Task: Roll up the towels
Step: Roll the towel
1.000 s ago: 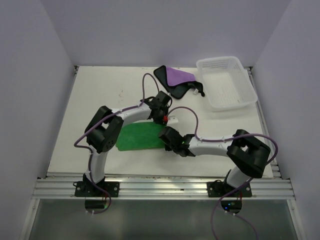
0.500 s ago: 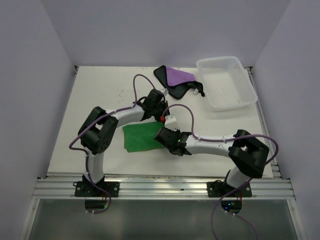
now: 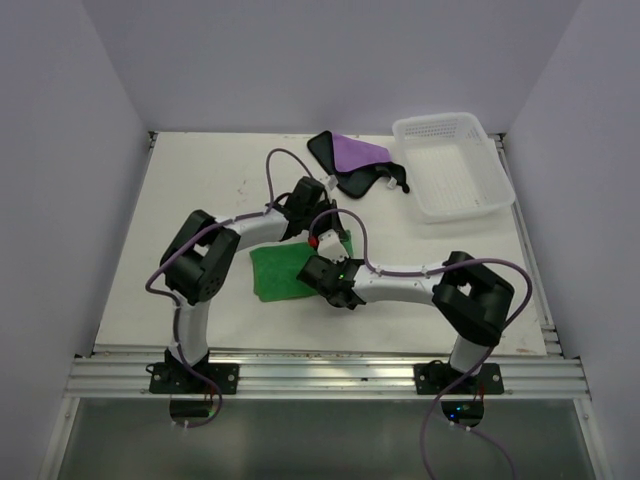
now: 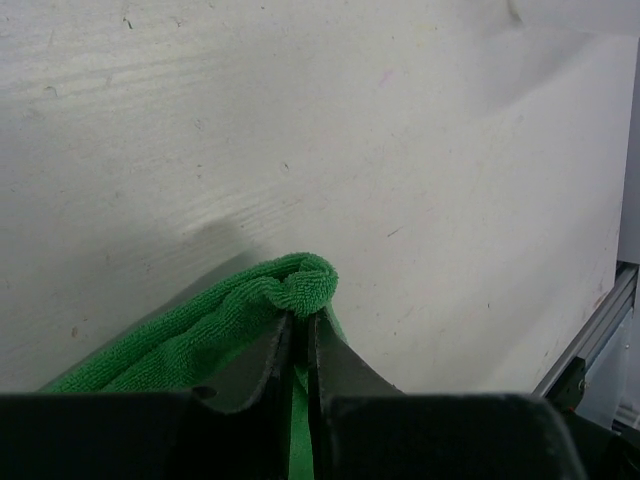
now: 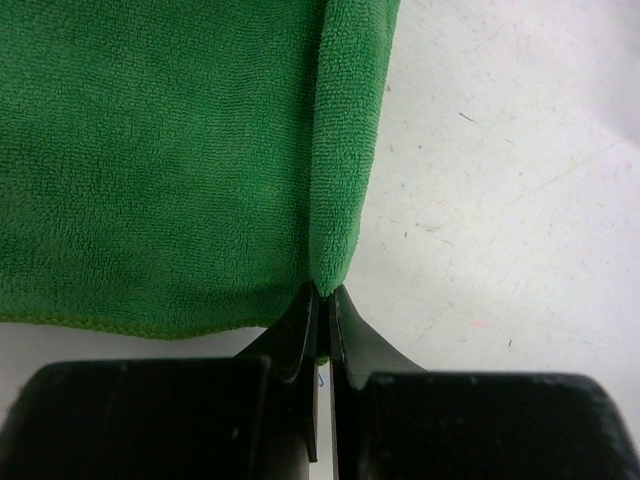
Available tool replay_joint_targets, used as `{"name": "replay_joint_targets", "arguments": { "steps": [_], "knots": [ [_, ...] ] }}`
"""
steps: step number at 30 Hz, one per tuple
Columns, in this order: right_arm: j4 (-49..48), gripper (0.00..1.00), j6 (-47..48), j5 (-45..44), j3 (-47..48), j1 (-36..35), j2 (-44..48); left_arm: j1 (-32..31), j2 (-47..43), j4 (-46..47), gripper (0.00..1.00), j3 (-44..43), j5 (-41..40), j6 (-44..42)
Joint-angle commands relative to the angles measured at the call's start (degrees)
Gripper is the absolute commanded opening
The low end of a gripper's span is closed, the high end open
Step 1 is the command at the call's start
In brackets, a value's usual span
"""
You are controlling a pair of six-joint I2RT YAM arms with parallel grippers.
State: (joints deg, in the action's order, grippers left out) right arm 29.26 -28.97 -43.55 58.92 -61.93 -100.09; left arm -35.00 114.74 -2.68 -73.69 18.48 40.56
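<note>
The green towel [image 3: 280, 272] lies on the white table near the middle, folded over on itself. My left gripper [image 3: 318, 232] is shut on its far right corner, and the cloth bunches at the tips [image 4: 303, 285]. My right gripper [image 3: 322, 275] is shut on the near end of the folded right edge [image 5: 345, 150], the fold pinched between its jaws. The purple towel [image 3: 355, 155], with black backing, lies crumpled at the back by the basket, away from both grippers.
A white lattice basket [image 3: 452, 166] stands at the back right corner. The left arm's purple cable loops above the table's middle. Grey walls close in the left, back and right sides. A metal rail [image 3: 320, 372] runs along the near edge.
Both grippers have carried the green towel's right edge slightly rightward; the visible green patch is narrower. The purple towel and basket have not moved.
</note>
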Motion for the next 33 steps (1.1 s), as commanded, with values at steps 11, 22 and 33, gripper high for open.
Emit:
{"name": "replay_joint_targets", "arguments": {
  "steps": [11, 22, 33],
  "knots": [
    [6.9, 0.02, 3.9, -3.8, 6.9, -3.9, -6.7, 2.0, 2.2, 4.3, 0.0, -1.5, -3.4, -6.5],
    [4.2, 0.37, 1.9, 3.6, 3.7, -4.5, 0.0, 2.2, 2.6, 8.1, 0.0, 3.3, -3.0, -8.7],
    [-6.6, 0.5, -1.7, 16.5, -7.6, 0.1, 24.4, 2.7, 0.8, 13.0, 0.0, 8.6, -0.5, -8.7]
  ]
}}
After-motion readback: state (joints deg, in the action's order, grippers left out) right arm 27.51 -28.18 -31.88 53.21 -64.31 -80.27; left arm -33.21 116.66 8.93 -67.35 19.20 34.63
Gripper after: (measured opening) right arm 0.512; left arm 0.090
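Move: Each hand still pinches an end of the green towel's rolled edge, the right the near end, the left the far one. The flat, unrolled part centres about 10 cm left and 3 cm ahead of the right hand, and 12 cm left and 8 cm back of the left hand, 3–4 cm lower for both. From the left hand, the purple towel lies some 20 cm ahead and 3 cm right, the white basket 18 cm ahead and 25 cm right. Left lowers its roll end about 3 cm; right eases left, lets go, retreats up and back 7 cm. ##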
